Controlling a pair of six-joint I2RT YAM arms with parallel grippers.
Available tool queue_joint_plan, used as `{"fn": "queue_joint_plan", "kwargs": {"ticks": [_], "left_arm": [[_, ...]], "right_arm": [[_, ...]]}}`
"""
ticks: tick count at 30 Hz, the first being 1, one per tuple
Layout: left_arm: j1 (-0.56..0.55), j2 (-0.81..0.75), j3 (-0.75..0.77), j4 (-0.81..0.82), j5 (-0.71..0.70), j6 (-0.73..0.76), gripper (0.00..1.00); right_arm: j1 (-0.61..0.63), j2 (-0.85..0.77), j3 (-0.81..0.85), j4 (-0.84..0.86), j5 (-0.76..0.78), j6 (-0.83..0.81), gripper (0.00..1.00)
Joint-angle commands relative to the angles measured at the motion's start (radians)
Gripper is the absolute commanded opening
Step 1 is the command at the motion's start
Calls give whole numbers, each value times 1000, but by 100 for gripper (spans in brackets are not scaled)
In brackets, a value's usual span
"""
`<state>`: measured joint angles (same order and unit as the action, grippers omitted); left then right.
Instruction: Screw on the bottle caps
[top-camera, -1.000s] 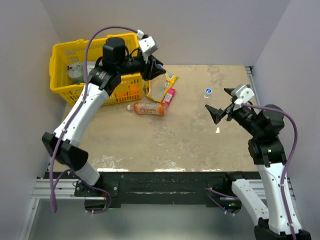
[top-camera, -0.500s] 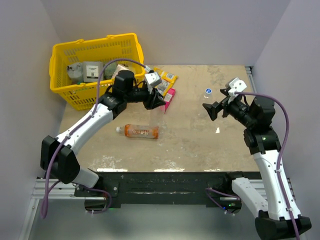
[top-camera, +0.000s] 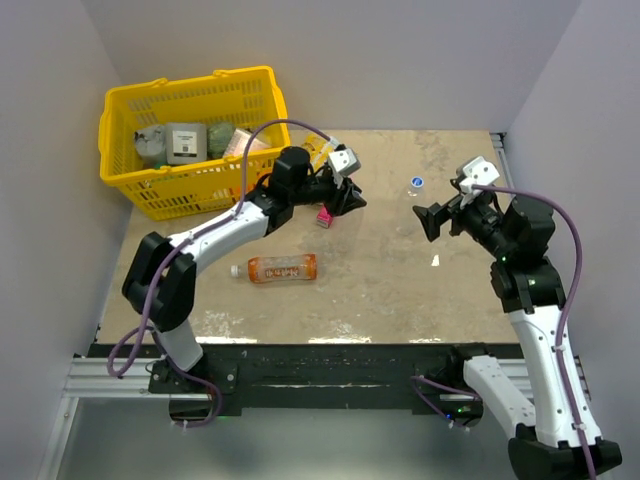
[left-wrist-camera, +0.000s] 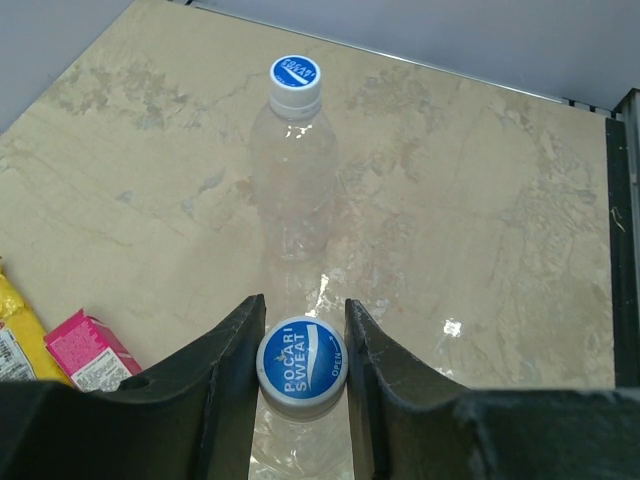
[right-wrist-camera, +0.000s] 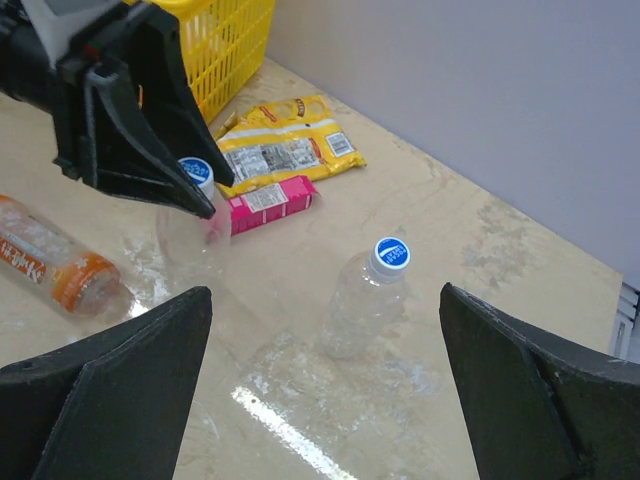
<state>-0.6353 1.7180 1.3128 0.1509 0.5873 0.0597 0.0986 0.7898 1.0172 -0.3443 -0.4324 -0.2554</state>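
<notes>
My left gripper (left-wrist-camera: 302, 360) is shut on the blue cap (left-wrist-camera: 302, 360) of a clear bottle (right-wrist-camera: 190, 235), gripping it from the side, a little right of the pink packet. Whether that bottle rests on the table I cannot tell. A second clear bottle (left-wrist-camera: 293, 170) stands upright farther right with a blue cap (top-camera: 417, 182) on it. The orange bottle (top-camera: 282, 268) lies on its side nearer the front, its pale cap end pointing left. My right gripper (right-wrist-camera: 325, 295) hangs open just near of the standing clear bottle (right-wrist-camera: 365, 300), holding nothing.
A yellow basket (top-camera: 130, 190) with several items stands at the back left. A pink packet (top-camera: 325, 215) and a yellow snack packet (right-wrist-camera: 290, 145) lie beside the left gripper (top-camera: 355, 197). A metal rail (top-camera: 505, 160) runs along the table's right edge.
My left arm has swung from the basket rightward to the table's middle, gripper still shut. The orange bottle now lies nearer the front. The right gripper shifted slightly back and stays open.
</notes>
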Motion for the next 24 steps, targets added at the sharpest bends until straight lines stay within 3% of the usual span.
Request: {"fn": "queue_joint_plan", "kwargs": {"ticks": [1,7,11,24], "left_arm": [[2,81,109,111,-17,-21,0],[2,146,174,148,-27,-43,0],[0,149,175,177,-40,-46,6],[5,157,86,322,-20,-52,15]], "right_arm": [[-14,-15,38,-13,24,-19,99],[-22,-6,38,-9,26,-22,99],[-22,3,34,-1,23,-24,99],[-31,43,49,2,7,-30,99]]}}
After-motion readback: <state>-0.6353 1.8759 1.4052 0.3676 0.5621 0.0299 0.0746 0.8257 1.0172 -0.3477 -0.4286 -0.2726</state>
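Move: The open spot left of the standing capped bottle, where the left hand's capped bottle is going, lies about 4 cm ahead, 3 cm right and 20 cm below that hand. The standing bottle is some 13 cm right and 3 cm ahead; the pink box is 10 cm ahead and 4 cm left, the lying orange bottle 17 cm left and 7 cm back. From the right hand, the spot is roughly 10 cm ahead, 13 cm left and 31 cm down. The capped bottle, still pinched at its cap in the left fingers, is carried about 5 cm forward and to the right, towards the standing capped bottle. The hand first dips 1.5 cm, then rises some 2 cm as its forward travel slows, tilting nearly 10 degrees with fingertips upward to straighten the bottle; the grip stays unchanged. ##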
